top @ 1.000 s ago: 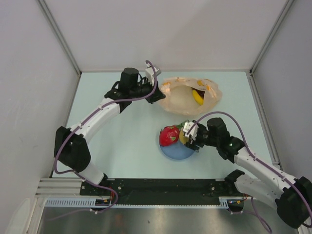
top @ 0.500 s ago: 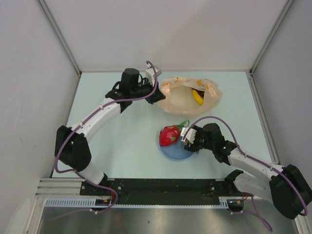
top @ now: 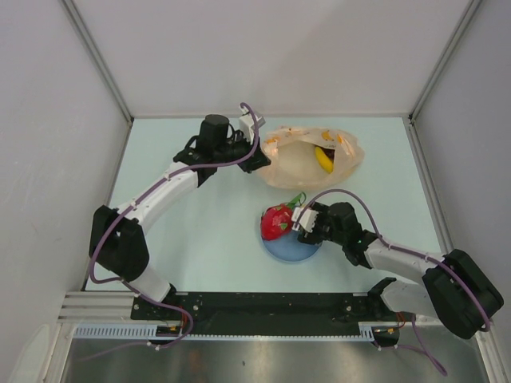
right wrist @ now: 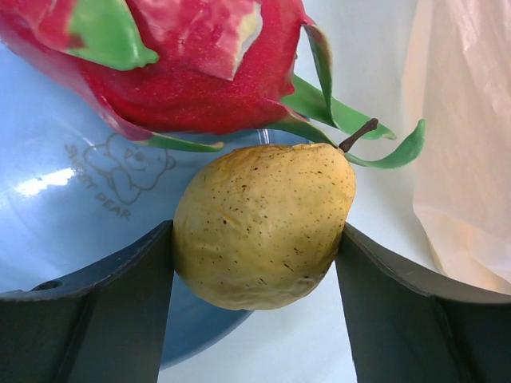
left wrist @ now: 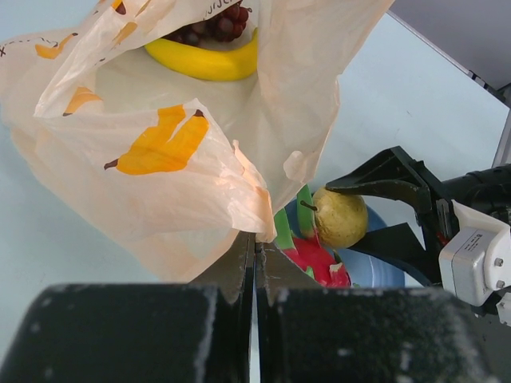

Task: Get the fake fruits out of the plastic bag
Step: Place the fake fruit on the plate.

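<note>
The peach-orange plastic bag (top: 307,155) lies at the back of the table with its mouth open. My left gripper (top: 254,156) is shut on its edge (left wrist: 255,215) and holds it up. Inside lie the yellow banana (left wrist: 206,61) and the dark purple grape bunch (left wrist: 217,25); the banana also shows in the top view (top: 323,159). The red-pink dragon fruit (top: 277,221) lies on the round blue plate (top: 289,250). My right gripper (right wrist: 255,239) is opening around the yellow-orange roundish fruit (right wrist: 263,223), at the plate's rim next to the dragon fruit (right wrist: 176,72).
The blue plate (right wrist: 72,199) sits at mid-table in front of the bag (right wrist: 463,144). The white walls of the enclosure stand on the left, back and right. The right arm stretches low across the table's near right part.
My right gripper has moved left and down to the plate with the yellow-orange fruit, its arm stretching out lower. The left gripper and the bag have stayed put.
</note>
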Controlling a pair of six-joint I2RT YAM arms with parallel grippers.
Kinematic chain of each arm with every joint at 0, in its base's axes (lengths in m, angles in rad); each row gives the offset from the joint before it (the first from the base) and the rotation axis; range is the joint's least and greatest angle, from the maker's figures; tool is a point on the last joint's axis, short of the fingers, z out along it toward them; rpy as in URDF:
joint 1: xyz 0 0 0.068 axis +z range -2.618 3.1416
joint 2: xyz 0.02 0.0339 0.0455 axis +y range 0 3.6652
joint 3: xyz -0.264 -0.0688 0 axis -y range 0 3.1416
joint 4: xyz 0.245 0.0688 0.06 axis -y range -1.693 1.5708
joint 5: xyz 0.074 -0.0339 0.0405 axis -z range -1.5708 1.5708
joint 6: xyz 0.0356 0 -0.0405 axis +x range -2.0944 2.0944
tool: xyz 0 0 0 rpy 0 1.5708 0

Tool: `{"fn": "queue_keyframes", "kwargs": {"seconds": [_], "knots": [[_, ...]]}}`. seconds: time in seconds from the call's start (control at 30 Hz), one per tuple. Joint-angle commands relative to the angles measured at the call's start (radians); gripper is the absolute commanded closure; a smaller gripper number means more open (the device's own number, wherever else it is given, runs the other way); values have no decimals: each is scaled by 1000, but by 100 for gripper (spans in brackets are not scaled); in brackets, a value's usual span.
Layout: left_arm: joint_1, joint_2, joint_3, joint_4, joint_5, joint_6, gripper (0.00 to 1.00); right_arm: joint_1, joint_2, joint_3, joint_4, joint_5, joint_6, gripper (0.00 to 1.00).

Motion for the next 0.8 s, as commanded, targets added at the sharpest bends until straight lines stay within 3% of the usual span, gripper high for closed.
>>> {"fn": "queue_keyframes", "kwargs": {"seconds": [0.0,0.2,0.47,0.77], "knots": [[-11,-34,9,26,-1,13,100,5,0,-19,75,25,-8,21],[-15,-9,27,29,6,10,100,5,-27,-36,34,25,-16,1],[-17,22,56,21,12,5,100,-4,-119,-34,-40,-12,-11,0],[-17,40,66,24,16,1,100,-90,-302,37,-333,-225,-7,0]]}}
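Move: The fake pear sits between the right hand's fingers, practically at the hand point, over the plate, whose middle is about 3 cm back, 3 cm left and 4 cm below this hand. The dragon fruit lies some 7 cm to the hand's left and 1 cm back; the plastic bag's middle is about 15 cm ahead and 2 cm right. From the left hand the pear is roughly 10 cm back, 9 cm right and 17 cm below. The fake pear is let go beside the dragon fruit: the right fingers spread from their hold to fully open while the hand eases down less than 1 cm. Then the hand lifts away about 3 cm, drawing some 2 cm back and 2 cm right, clear of the pear and the plate. The left hand keeps its pinch on the bag's edge nearly in place. ##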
